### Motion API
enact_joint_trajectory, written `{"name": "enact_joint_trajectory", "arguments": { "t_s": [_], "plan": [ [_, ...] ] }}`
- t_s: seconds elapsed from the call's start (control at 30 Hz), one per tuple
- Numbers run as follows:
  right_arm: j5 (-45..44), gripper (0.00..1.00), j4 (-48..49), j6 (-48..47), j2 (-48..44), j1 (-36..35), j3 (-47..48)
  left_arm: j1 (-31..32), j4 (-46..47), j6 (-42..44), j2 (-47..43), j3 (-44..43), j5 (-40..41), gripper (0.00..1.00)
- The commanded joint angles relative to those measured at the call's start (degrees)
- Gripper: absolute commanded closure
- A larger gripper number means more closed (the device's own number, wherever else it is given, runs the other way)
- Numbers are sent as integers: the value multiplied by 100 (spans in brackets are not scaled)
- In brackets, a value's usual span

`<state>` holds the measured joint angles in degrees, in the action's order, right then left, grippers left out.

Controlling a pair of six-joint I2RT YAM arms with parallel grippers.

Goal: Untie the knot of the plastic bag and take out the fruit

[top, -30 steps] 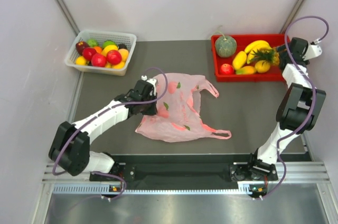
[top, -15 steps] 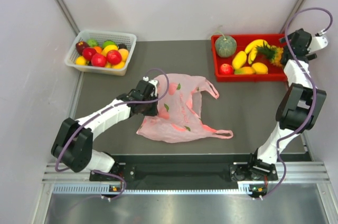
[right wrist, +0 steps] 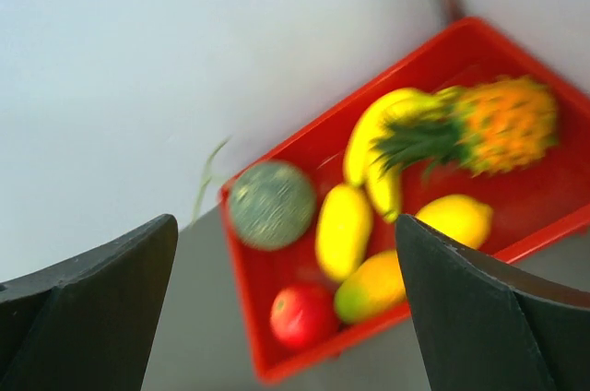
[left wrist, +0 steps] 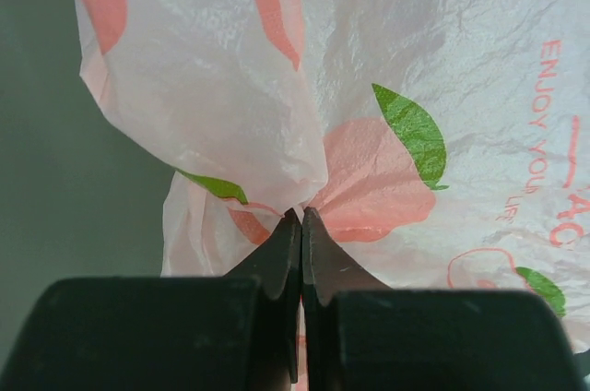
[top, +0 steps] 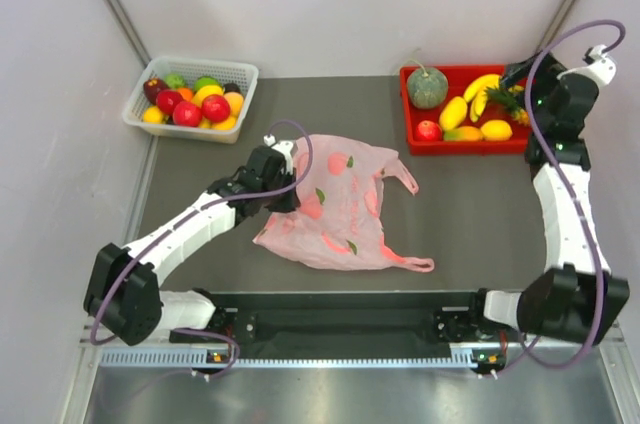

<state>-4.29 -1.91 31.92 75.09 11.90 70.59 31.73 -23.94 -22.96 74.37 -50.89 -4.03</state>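
The pink plastic bag (top: 345,209) lies flat and crumpled mid-table, its two strap handles (top: 402,172) spread apart; no knot shows. My left gripper (top: 285,196) is shut, pinching a fold of the bag (left wrist: 387,160) at its left side, fingertips together (left wrist: 301,214). The grey-green melon (top: 427,89), bananas (top: 482,90) and spiky-leaved pineapple (top: 508,104) lie in the red tray (top: 465,147). My right gripper (top: 518,74) hovers over the tray's right end, open and empty. Its wrist view shows the melon (right wrist: 272,205), bananas (right wrist: 373,147) and pineapple (right wrist: 493,124) below.
A white basket (top: 236,72) of small red, orange and green fruits stands at the back left. Yellow mangoes (top: 455,112), a lemon (top: 495,129) and a red apple (top: 429,130) share the red tray. Walls close in behind and on both sides.
My right gripper has lifted up and back from the pineapple in the tray, the arm stretching taller. My left gripper has risen slightly, still holding the bag.
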Motion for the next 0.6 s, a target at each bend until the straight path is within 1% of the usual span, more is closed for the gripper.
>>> {"name": "enact_joint_trajectory", "arguments": {
  "t_s": [0.0, 0.03, 0.07, 0.1, 0.13, 0.17, 0.23, 0.27, 0.3, 0.33, 0.4, 0.43, 0.57],
  "plan": [
    [1430, 0, -159, -467, -845, -311, -754, -26, 180, 11, -212, -237, 43, 100],
    [1858, 0, -447, -555, -1169, -381, -879, -26, 206, 2, -256, -245, 43, 86],
    [2027, 0, -607, -642, -1320, -529, -976, -26, 241, 11, -274, -237, 34, 77],
    [2125, 0, -835, -783, -1478, -627, -1151, -26, 267, 11, -309, -237, 17, 65],
    [2230, 1, -1176, -888, -1836, -741, -1231, -26, 285, 2, -361, -228, 17, 46],
    [2292, 0, -1336, -1011, -2040, -977, -1319, -26, 311, -24, -388, -228, 25, 38],
    [2337, 0, -1653, -1258, -2636, -1146, -1504, -26, 346, -85, -510, -219, 8, 27],
    [2345, 0, -1985, -1293, -2840, -1146, -1539, -26, 373, -103, -563, -211, -1, 10],
    [2424, 0, -2119, -1389, -3025, -1146, -1557, -26, 382, -121, -616, -210, -18, 2],
    [2546, 0, -2312, -1434, -3357, -1146, -1522, -26, 390, -147, -730, -210, -53, 1],
    [2583, 0, -2794, -1504, -3658, -1146, -1382, -26, 399, -173, -862, -210, -80, 1],
    [2687, 0, -2910, -1531, -3920, -1146, -1329, -26, 391, -191, -1028, -210, -124, 1],
    [2917, 0, -3429, -1601, -4467, -1146, -1179, -26, 399, -182, -1486, -254, -291, 1]
  ]
}}
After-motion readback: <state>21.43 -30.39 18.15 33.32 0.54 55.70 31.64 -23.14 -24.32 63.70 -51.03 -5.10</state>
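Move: Shut on the left part of the plastic bag, the left hand has the bag's middle about 11 cm to its right, level with it ahead and some 5 cm lower; the white basket is roughly 25 cm farther out and 24 cm left. From the empty right hand, high over the red tray's near side, that bag lies some 41 cm left, 17 cm back and 29 cm below. The pineapple lies 7 cm ahead and 8 cm right, the bananas 9 cm ahead and 2 cm left, both about 25 cm below. Opening wide first, the left fingers let go of the pinched plastic bag, then the hand lifts straight up off it, about 6 cm, its fingertips tilting up slightly. Meanwhile the right hand sweeps fast back and left, away from the red tray and towards the bag's side of the table, staying high and wide open and turning nearly 40 degrees counter-clockwise. ##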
